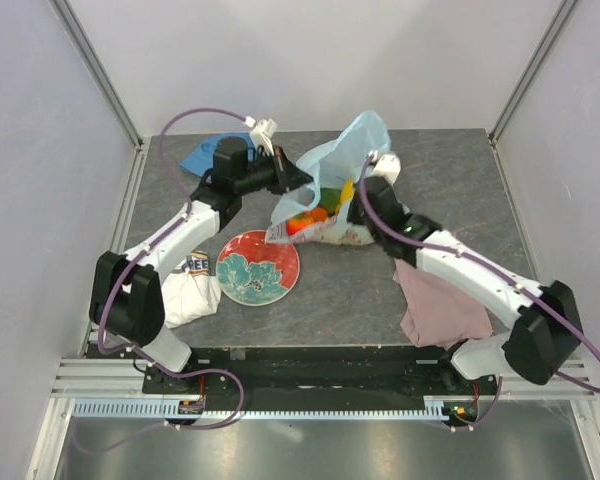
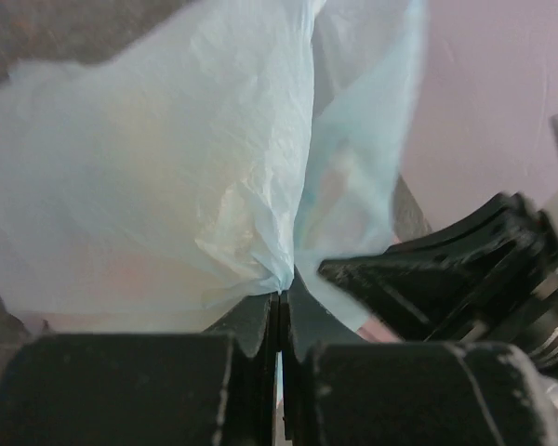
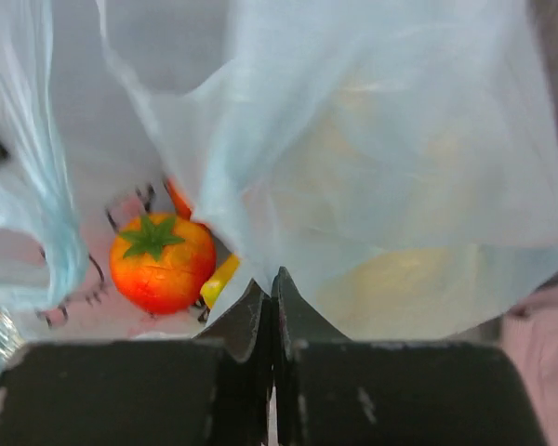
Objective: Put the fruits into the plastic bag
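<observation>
The light-blue plastic bag (image 1: pixel 352 150) stands open at the middle of the table. Inside it I see an orange-red fruit (image 1: pixel 302 223), a green fruit (image 1: pixel 327 197) and yellow bananas (image 1: pixel 346 192). My left gripper (image 1: pixel 302 180) is shut on the bag's left edge; the film (image 2: pixel 214 167) bunches at its tips (image 2: pixel 280 295). My right gripper (image 1: pixel 366 186) is shut on the bag's right edge (image 3: pixel 353 139), with its tips (image 3: pixel 272 283) pinching the film. Below it lie an orange-red fruit with a green stem cap (image 3: pixel 161 262) and a piece of banana (image 3: pixel 221 277).
A red-rimmed teal floral plate (image 1: pixel 258 266) lies front left of the bag. A white cloth bundle (image 1: pixel 190 292) is left of it. A blue hat (image 1: pixel 205 152) lies at the back left. A pink cloth (image 1: pixel 435 300) lies under my right arm.
</observation>
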`<state>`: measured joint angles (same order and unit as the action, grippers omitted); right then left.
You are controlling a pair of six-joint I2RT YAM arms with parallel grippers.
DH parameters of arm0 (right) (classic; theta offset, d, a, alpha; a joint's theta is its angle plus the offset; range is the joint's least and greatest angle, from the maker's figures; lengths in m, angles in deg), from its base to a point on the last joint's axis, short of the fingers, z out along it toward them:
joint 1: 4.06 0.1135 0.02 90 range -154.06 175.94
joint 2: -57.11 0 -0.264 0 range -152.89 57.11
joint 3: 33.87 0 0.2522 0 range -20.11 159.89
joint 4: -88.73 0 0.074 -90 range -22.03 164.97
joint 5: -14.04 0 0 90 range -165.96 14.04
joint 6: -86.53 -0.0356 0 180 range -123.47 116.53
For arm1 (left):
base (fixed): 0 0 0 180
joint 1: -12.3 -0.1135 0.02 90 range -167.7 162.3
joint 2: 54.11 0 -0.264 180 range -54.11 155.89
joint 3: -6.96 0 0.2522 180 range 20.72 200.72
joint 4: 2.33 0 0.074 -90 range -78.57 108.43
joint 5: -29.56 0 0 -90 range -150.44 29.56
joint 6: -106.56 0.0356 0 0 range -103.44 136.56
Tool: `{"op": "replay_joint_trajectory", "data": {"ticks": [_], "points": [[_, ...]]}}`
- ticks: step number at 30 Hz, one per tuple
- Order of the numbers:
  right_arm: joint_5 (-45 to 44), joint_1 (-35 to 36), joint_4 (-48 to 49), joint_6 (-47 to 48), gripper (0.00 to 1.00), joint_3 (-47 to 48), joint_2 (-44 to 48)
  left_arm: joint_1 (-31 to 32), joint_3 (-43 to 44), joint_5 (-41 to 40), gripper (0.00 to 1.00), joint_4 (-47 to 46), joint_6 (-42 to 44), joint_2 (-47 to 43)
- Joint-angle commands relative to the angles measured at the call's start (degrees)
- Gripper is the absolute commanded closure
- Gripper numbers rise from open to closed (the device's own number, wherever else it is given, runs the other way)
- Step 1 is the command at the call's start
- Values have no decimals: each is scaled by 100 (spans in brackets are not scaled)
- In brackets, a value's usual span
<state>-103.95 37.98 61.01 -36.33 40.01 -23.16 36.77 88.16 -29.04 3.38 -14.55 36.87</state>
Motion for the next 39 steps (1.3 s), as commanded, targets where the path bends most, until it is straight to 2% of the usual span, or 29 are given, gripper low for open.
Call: {"op": "replay_joint_trajectory", "data": {"ticks": [1,2,4,6,9,11,12,14,15,17,19,20,24,30,31,34,36,39], "points": [[1087,-985,367,1034,100,1332,757,-302,1469,-29,98,84,-9,-195],[1407,-1440,341,1132,100,1519,776,-355,1683,-2,99,241,9,-151],[2179,-1864,288,1578,100,2037,794,-495,2043,129,98,278,-26,-116],[2367,-2015,104,1765,100,2258,776,-635,2133,191,98,226,-158,-107],[2570,-2305,33,1854,98,1849,855,-698,1941,366,98,-11,-333,-186],[2544,-2542,68,1679,91,1409,899,-707,1554,630,98,-257,-578,-221],[2509,-2613,77,1573,81,945,908,-698,1405,753,98,-519,-693,-212],[2238,-2771,69,1345,74,503,908,-689,1018,1034,98,-697,-887,-116],[2123,-2798,51,1309,63,162,899,-680,912,1183,98,-819,-914,-63],[1990,-2807,16,1282,50,-61,951,-672,605,1307,98,-978,-958,42],[2130,-2816,42,1413,45,-184,1101,-628,359,1422,98,-1180,-958,60],[2192,-2807,51,1475,39,-167,1171,-593,297,1448,99,-1242,-958,78],[2631,-2789,24,1809,30,227,1670,-478,-45,1615,98,-1435,-949,61],[2588,-2123,472,2284,28,447,2428,-303,-547,1466,98,-1550,-905,-142],[2527,-1773,447,2423,29,509,2385,-302,-600,1448,98,-1559,-888,-212],[2167,-945,228,2679,28,799,1929,-241,-741,1378,99,-1559,-853,-335],[1588,-507,34,2864,29,1141,1332,-188,-820,1369,98,-1559,-844,-379],[902,-258,-99,2873,28,1458,628,-153,-934,1334,98,-1559,-835,-449]]}}
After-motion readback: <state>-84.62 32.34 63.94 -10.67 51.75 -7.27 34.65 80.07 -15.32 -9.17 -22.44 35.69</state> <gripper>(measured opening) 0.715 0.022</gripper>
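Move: Both grippers are already shut on the plastic bag. Its loaded middle is about 14 cm below the left hand, 6 cm to its right and 3 cm back; from the right hand it is 3 cm left, 1 cm ahead and 8 cm down. In the bag, the tomato lies 2 cm left of the left hand, 5 cm back and 18 cm down, the mango 8 cm right of that hand, 1 cm ahead and 17 cm down. Hoist the bag sharply with both grippers, left about 16 cm, right some 22 cm while drawing rightward, then lower both, the left keeping its pinch and easing slightly back. Let go with the right as it comes down, then raise it again, open, tipping its fingers up and swinging left back towards the bag. ##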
